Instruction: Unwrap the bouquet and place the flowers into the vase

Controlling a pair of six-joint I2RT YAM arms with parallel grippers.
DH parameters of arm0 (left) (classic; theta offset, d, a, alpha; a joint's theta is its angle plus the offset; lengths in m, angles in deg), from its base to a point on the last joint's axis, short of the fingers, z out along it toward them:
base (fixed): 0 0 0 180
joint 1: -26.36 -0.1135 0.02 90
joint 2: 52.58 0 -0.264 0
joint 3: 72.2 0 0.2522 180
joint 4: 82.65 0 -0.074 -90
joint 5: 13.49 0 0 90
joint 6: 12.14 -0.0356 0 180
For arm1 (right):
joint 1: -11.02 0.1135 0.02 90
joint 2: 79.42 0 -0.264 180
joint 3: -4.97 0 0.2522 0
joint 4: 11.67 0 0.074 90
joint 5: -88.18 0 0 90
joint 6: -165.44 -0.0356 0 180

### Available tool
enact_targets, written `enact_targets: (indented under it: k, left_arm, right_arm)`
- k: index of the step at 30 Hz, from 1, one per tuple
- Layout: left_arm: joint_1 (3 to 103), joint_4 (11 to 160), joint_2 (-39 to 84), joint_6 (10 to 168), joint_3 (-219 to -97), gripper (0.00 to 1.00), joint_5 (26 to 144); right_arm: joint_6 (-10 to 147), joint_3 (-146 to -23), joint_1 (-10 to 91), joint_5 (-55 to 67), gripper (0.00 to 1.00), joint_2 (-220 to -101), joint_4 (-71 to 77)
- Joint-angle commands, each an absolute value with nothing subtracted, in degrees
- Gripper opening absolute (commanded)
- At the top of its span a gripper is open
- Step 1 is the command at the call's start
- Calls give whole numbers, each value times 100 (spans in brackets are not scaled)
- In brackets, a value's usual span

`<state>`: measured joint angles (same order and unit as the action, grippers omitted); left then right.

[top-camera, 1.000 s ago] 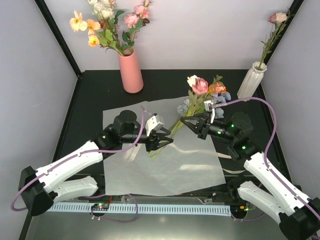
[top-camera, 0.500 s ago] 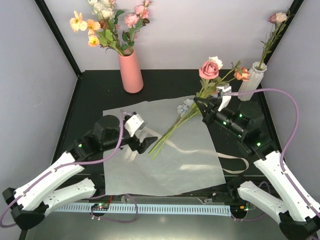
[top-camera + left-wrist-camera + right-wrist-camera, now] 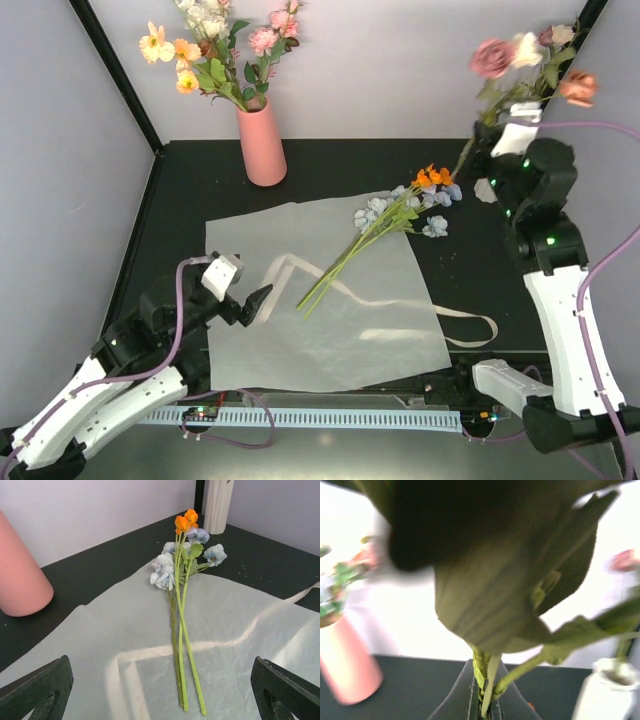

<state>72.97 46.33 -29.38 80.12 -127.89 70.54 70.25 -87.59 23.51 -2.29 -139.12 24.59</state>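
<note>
The bouquet's white paper lies spread flat on the black table, its cream ribbon loose beside it. Light blue and orange flowers rest on the paper. My left gripper stands open low over the paper, short of the stem ends. My right gripper is shut on the stems of pink, cream and dusty-orange flowers, raised high at the back right. The white ribbed vase stands just below them, mostly hidden by the right arm in the top view.
A salmon-pink vase with a yellow, pink and white bunch stands at the back left. A pink bud shows at the top right corner beside the raised flowers. Walls close the sides and back.
My left gripper opened, let go of the stems and drew back toward the near left. My right arm lifted the pink, cream and orange flowers up and right; the blue and orange ones stayed on the paper.
</note>
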Motion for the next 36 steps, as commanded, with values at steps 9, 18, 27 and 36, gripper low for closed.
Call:
enact_targets:
  k: [9,18,27,36]
  left_arm:
    - [7321,5275,-3963,8598,-12179,99,7051]
    - [7321,5250,-4053,8577,-11993,99,6888]
    - [7322,5260,-3897,8490,-11950,99,7009]
    - [7312,5257,-3896,8449,-11927,99,6992]
  right_arm:
    - [7216,-10986,609,-1042,1,-15315,2675]
    - [6769,-11953,-254,-710,1,-16451,2802]
    - [6182,-12208,-567,150,1,-17066,2371]
    - [6093,-12849,-568,398,1,-17434,2473]
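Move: My right hand, high over the table, holds the stem of the pink, white and peach flowers. The white vase they go to stands about 21 cm ahead and 18 cm to the right, its middle some 34 cm below. The pink blooms already standing in it are about 22 cm ahead, 17 cm right, slightly above my hand. The orange and blue blooms lie 17 cm ahead, 4 cm left and 44 cm down. From my left hand the white vase is roughly 39 cm ahead, 62 cm right and 15 cm lower. With my right fingers still shut on the stem, I swing the flowers about 20 cm right and some 14 cm forward, towards the spot above the white vase. I climb about 9 cm as I sweep right, turning clockwise some 30 degrees, then push on forward while sinking about 6 cm, lifting slightly and easing the turn back a little at the end. ##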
